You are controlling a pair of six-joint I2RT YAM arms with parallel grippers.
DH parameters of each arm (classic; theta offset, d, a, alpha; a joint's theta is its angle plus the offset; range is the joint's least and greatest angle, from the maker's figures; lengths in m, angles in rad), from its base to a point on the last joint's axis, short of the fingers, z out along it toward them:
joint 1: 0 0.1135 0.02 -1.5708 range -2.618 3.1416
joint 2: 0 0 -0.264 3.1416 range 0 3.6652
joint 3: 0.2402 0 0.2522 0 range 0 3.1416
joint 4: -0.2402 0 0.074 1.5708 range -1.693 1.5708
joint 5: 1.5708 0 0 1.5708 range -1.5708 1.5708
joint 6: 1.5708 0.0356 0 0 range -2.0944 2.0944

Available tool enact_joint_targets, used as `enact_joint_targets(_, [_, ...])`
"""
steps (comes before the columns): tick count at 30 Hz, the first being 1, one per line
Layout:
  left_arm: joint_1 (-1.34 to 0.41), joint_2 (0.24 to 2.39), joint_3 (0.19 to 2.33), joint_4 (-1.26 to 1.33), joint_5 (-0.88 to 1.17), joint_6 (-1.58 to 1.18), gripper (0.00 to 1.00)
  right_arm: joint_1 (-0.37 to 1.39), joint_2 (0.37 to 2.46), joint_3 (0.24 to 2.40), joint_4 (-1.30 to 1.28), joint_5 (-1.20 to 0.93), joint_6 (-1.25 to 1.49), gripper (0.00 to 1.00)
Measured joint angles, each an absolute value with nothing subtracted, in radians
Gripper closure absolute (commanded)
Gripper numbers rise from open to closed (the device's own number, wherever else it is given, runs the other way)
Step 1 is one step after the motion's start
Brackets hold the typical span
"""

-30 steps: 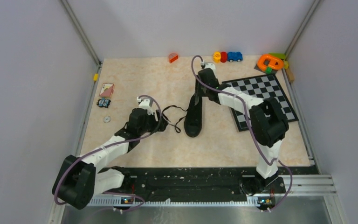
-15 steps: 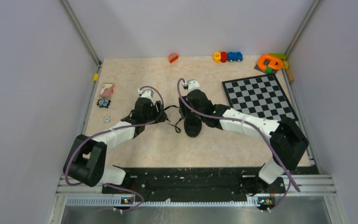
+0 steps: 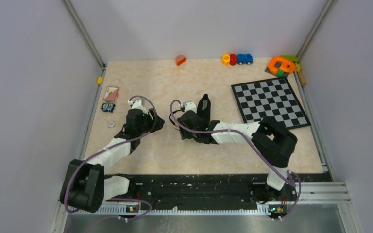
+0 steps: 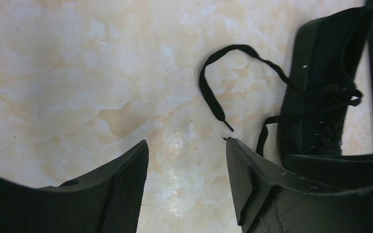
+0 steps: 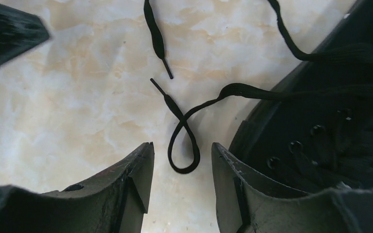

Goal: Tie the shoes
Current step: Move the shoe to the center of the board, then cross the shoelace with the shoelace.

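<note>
The black shoe (image 3: pixel 204 103) lies mid-table, mostly hidden under my right arm in the top view. In the left wrist view the shoe (image 4: pixel 320 97) is at the right, and one thin black lace (image 4: pixel 213 87) curls over the table ahead of my open left gripper (image 4: pixel 187 145), which holds nothing. In the right wrist view the shoe (image 5: pixel 320 145) fills the right side. A small loop of lace (image 5: pixel 182 145) lies on the table just ahead of my open right gripper (image 5: pixel 182 150), untouched. From above, the left gripper (image 3: pixel 156 124) and right gripper (image 3: pixel 184 132) stand close together.
A chessboard mat (image 3: pixel 270 102) lies right of the shoe. Toy cars (image 3: pixel 237 59), an orange block (image 3: pixel 179 60) and an orange ring toy (image 3: pixel 281 64) line the back edge. A card (image 3: pixel 110 93) and small bits (image 3: pixel 108 107) sit at the left edge.
My right arm has swung from behind the shoe forward and left, over it, down to the laces. My left gripper has drawn back left, away from the shoe.
</note>
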State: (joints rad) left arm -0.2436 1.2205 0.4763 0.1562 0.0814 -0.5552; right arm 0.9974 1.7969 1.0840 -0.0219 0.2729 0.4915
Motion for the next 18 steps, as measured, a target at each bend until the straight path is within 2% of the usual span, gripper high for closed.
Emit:
enact_joint_targets(3, [-0.243,1.147,0.460,0.167,0.078,-0.555,0.36,1.001,1.864,1.124,-0.030,0.279,0.491,0.56])
enact_joint_targets(8, [-0.242,1.102,0.445,0.183,0.073,-0.551,0.36,1.002,1.925,1.190,-0.056,0.289,0.492,0.95])
enact_joint_targets(9, [-0.242,1.103,0.443,0.182,0.073,-0.551,0.36,1.002,1.927,1.196,-0.064,0.290,0.495,1.00])
enact_joint_targets(15, [-0.242,1.114,0.442,0.179,0.106,-0.531,0.36,1.002,1.897,1.205,-0.123,0.310,0.492,1.00])
enact_joint_targets(18, [-0.242,1.127,0.442,0.180,0.132,-0.519,0.36,1.002,1.800,1.198,-0.179,0.345,0.489,1.00])
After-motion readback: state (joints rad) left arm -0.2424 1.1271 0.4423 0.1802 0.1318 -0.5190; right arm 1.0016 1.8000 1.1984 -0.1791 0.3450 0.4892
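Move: The near shoelace's small loop lies almost under the right hand, about 1 cm ahead, 1 cm to its left and 3 cm below. The far shoelace's bend is roughly 7 cm ahead, 4 cm left and 3 cm below; the shoe's middle stands some 7 cm ahead and 9 cm right, about level in height. From the left hand, that near loop lies about 3 cm back, 8 cm right and 4 cm below. Its half-open fingers coming down around the near shoelace at its loop, the right hand sinks some 2.5 cm, edging left and forward, shuts fully to pinch the lace at the table, then lifts it about 4 cm while drawing back to the right, towards the shoe. The left hand, empty and still open, rises about 3 cm early on and settles 1 cm again. ##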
